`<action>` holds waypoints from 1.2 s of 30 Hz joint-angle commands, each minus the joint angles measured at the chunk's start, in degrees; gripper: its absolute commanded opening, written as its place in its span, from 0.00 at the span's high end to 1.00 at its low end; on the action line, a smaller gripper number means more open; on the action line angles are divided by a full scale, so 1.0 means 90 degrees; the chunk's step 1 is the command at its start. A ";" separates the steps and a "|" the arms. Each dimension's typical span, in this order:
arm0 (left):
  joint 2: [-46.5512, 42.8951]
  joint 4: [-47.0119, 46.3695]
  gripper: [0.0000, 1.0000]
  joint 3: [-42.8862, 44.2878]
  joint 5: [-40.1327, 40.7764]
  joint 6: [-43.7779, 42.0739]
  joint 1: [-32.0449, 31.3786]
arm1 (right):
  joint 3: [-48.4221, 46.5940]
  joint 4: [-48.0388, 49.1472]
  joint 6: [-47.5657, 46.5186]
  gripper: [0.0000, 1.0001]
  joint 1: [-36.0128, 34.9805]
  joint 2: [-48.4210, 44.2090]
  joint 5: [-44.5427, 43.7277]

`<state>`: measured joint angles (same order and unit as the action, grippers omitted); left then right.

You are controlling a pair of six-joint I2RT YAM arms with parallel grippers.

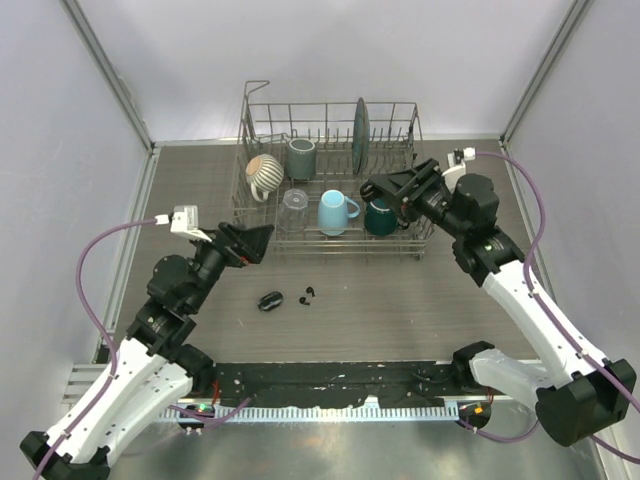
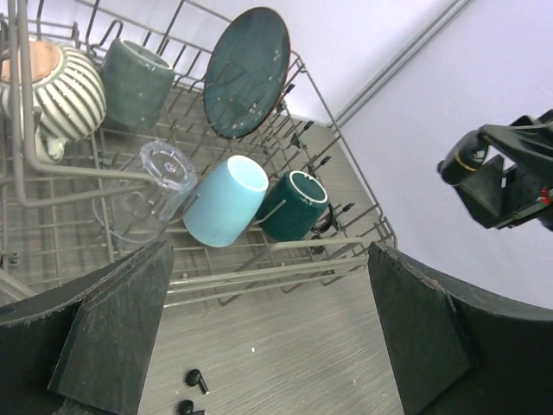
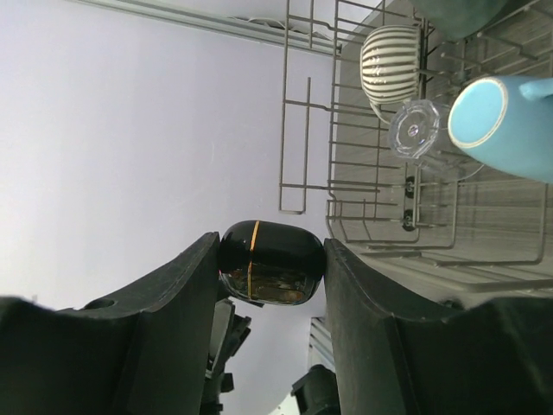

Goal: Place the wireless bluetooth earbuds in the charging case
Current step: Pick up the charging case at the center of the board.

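Observation:
My right gripper (image 3: 270, 246) is shut on a glossy black charging case (image 3: 272, 262) with a thin gold seam, held in the air sideways between both fingers. In the top view that gripper (image 1: 377, 187) hangs over the rack's right end. Two tiny black earbuds (image 1: 305, 296) lie side by side on the table in front of the rack; the left wrist view shows them as earbuds (image 2: 196, 379) at its bottom edge. My left gripper (image 1: 262, 240) stands wide open above the table, left of the earbuds, with nothing between its fingers (image 2: 117, 328).
A wire dish rack (image 1: 330, 235) at the back holds a striped mug (image 1: 265, 172), a grey mug (image 1: 301, 157), a clear glass (image 1: 295, 203), a light blue mug (image 1: 334, 212), a dark green mug (image 1: 381, 216) and a dark plate (image 1: 361, 125). A black oval object (image 1: 270, 300) lies left of the earbuds.

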<state>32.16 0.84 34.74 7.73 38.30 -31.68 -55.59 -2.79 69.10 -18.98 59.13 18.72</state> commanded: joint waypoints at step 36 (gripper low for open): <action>0.1758 -0.4536 0.02 -0.0676 -0.1620 -0.0848 -0.0406 | 0.1363 0.2858 0.3044 0.99 -0.3096 0.0148 -0.3623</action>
<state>48.64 -34.20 28.58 -7.60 32.47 -34.94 -42.52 17.26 94.74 -45.84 60.27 -11.53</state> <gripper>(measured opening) 0.977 0.535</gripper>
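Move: The black charging case is still pinched in the right fingers, about 22 cm right of the open left hand, 11 cm ahead and nearly level with it. The left hand thus lies some 22 cm left of the right hand and 11 cm back. From the right hand, about 22 cm down, the blue mug stands 9 cm ahead and 6 cm left, the green mug 9 cm ahead and 6 cm right. The charging case, kept in its steady grip, is carried by the right hand about 8 cm left and 4 cm back, sinking slightly and rolling some 20 degrees so the hand's left side rises. The left hand comes to meet it, about 8 cm right, fingers staying wide open, turning clockwise and tipping its fingertips upward. ##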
